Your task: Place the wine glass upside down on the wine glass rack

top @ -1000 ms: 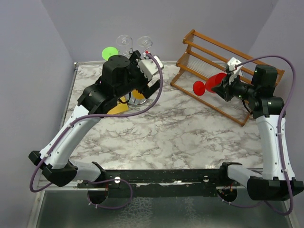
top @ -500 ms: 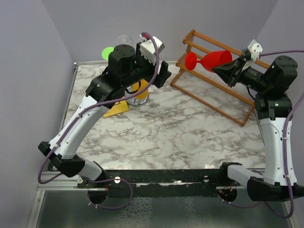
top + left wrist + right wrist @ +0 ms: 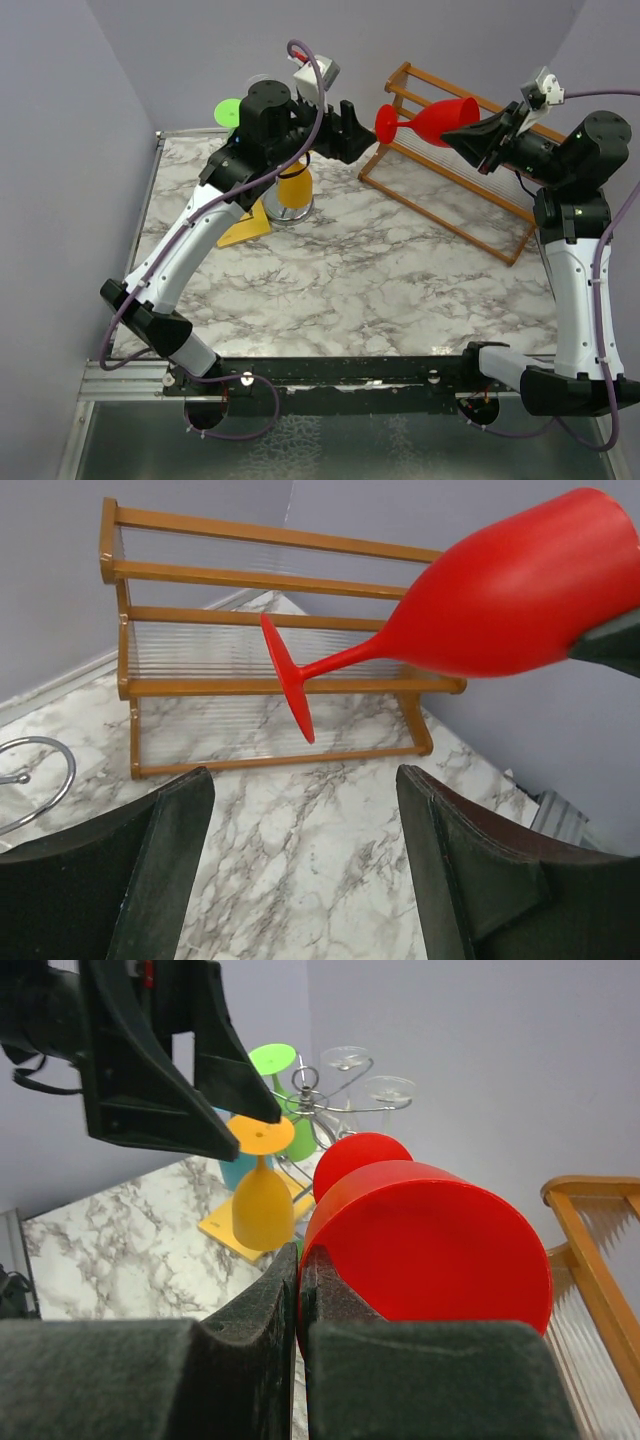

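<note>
The wine glass [image 3: 432, 120] is red and lies level in the air, its foot [image 3: 387, 125] pointing left. My right gripper [image 3: 480, 140] is shut on the bowl's rim; in the right wrist view the rim [image 3: 430, 1250] is pinched between the fingers. My left gripper [image 3: 352, 132] is raised and open, close to the foot, with nothing between its fingers [image 3: 180, 830]. The wine glass rack [image 3: 320, 1100], chrome wire, stands behind the left arm. An orange glass [image 3: 262, 1200], a green one [image 3: 275, 1060] and two clear ones hang on it upside down.
The brown wooden slatted rack [image 3: 450, 170] stands at the back right, below the red glass. A yellow pad [image 3: 245, 228] lies by the chrome rack's round base [image 3: 288, 212]. Purple walls close in the back and both sides.
The right arm has lifted the red glass up off the wooden rack and turned it. The left arm has risen and turned right toward the glass's foot, its jaws narrowing a little.
</note>
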Tool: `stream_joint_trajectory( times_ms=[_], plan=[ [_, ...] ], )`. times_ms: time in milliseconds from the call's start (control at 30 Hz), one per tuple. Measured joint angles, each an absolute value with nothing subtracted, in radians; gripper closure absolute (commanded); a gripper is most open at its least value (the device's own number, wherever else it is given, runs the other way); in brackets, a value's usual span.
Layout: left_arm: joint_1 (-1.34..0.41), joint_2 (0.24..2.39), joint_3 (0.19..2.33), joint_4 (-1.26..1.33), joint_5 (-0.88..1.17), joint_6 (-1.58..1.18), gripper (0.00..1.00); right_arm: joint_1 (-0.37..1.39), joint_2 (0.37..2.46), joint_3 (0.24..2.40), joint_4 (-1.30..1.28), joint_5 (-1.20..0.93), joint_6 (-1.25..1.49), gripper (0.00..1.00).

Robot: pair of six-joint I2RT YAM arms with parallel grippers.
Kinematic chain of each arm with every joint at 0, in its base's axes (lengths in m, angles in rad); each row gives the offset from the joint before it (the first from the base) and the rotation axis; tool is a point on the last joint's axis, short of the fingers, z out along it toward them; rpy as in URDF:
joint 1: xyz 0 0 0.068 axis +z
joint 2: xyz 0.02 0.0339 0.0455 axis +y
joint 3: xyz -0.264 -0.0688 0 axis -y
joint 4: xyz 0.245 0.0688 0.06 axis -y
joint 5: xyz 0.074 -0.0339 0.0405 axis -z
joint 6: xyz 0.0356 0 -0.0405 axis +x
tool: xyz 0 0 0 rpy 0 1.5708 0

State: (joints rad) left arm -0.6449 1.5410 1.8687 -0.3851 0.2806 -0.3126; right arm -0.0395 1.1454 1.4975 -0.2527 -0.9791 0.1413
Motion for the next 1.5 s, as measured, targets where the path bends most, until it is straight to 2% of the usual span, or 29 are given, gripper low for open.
stream_joint_trajectory(
  times_ms=[467, 933, 1133, 1333, 1400, 1500],
  plan=[
    [-0.643, 1.647, 1.911, -0.328, 0.338, -0.419, 0.48, -0.039, 1.145, 1.498, -0.19, -1.034, 0.239, 0.98],
    [-0.643, 1.691, 1.922, -0.314, 0.382, -0.435, 0.75, -0.039, 1.144, 1.472, -0.178, -1.05, 0.243, 0.98],
    [-0.64, 1.692, 1.922, -0.308, 0.382, -0.422, 0.83, -0.039, 1.142, 1.467, -0.172, -1.053, 0.241, 0.98],
    [-0.638, 1.692, 1.922, -0.302, 0.38, -0.395, 1.0, -0.039, 1.138, 1.464, -0.17, -1.066, 0.239, 0.98],
    [-0.636, 1.692, 1.922, -0.294, 0.375, -0.389, 1.0, -0.039, 1.137, 1.458, -0.168, -1.076, 0.239, 0.98],
    [-0.636, 1.692, 1.922, -0.287, 0.366, -0.376, 1.0, -0.039, 1.135, 1.446, -0.159, -1.087, 0.239, 0.89]
  ],
)
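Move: The red wine glass lies sideways, its bowl rim already pinched by the right hand. Its foot is about 6 cm ahead and 6 cm right of the open left fingers, level with them; from the right hand it is some 7 cm ahead, 13 cm left and 3 cm lower. The wine glass rack stands roughly 25 cm ahead and 15 cm left of the left hand, 25 cm lower; the hanging yellow glass is 13 cm ahead, 12 cm left and 18 cm lower. The left fingers close almost shut and pinch the lower edge of the red glass's foot, after the hand eases some 5 cm to the right, forward and down towards it. The right hand keeps hold of the rim, drawing back and left by about 2 cm and turning a little counter-clockwise, bringing the foot towards the left fingers. ##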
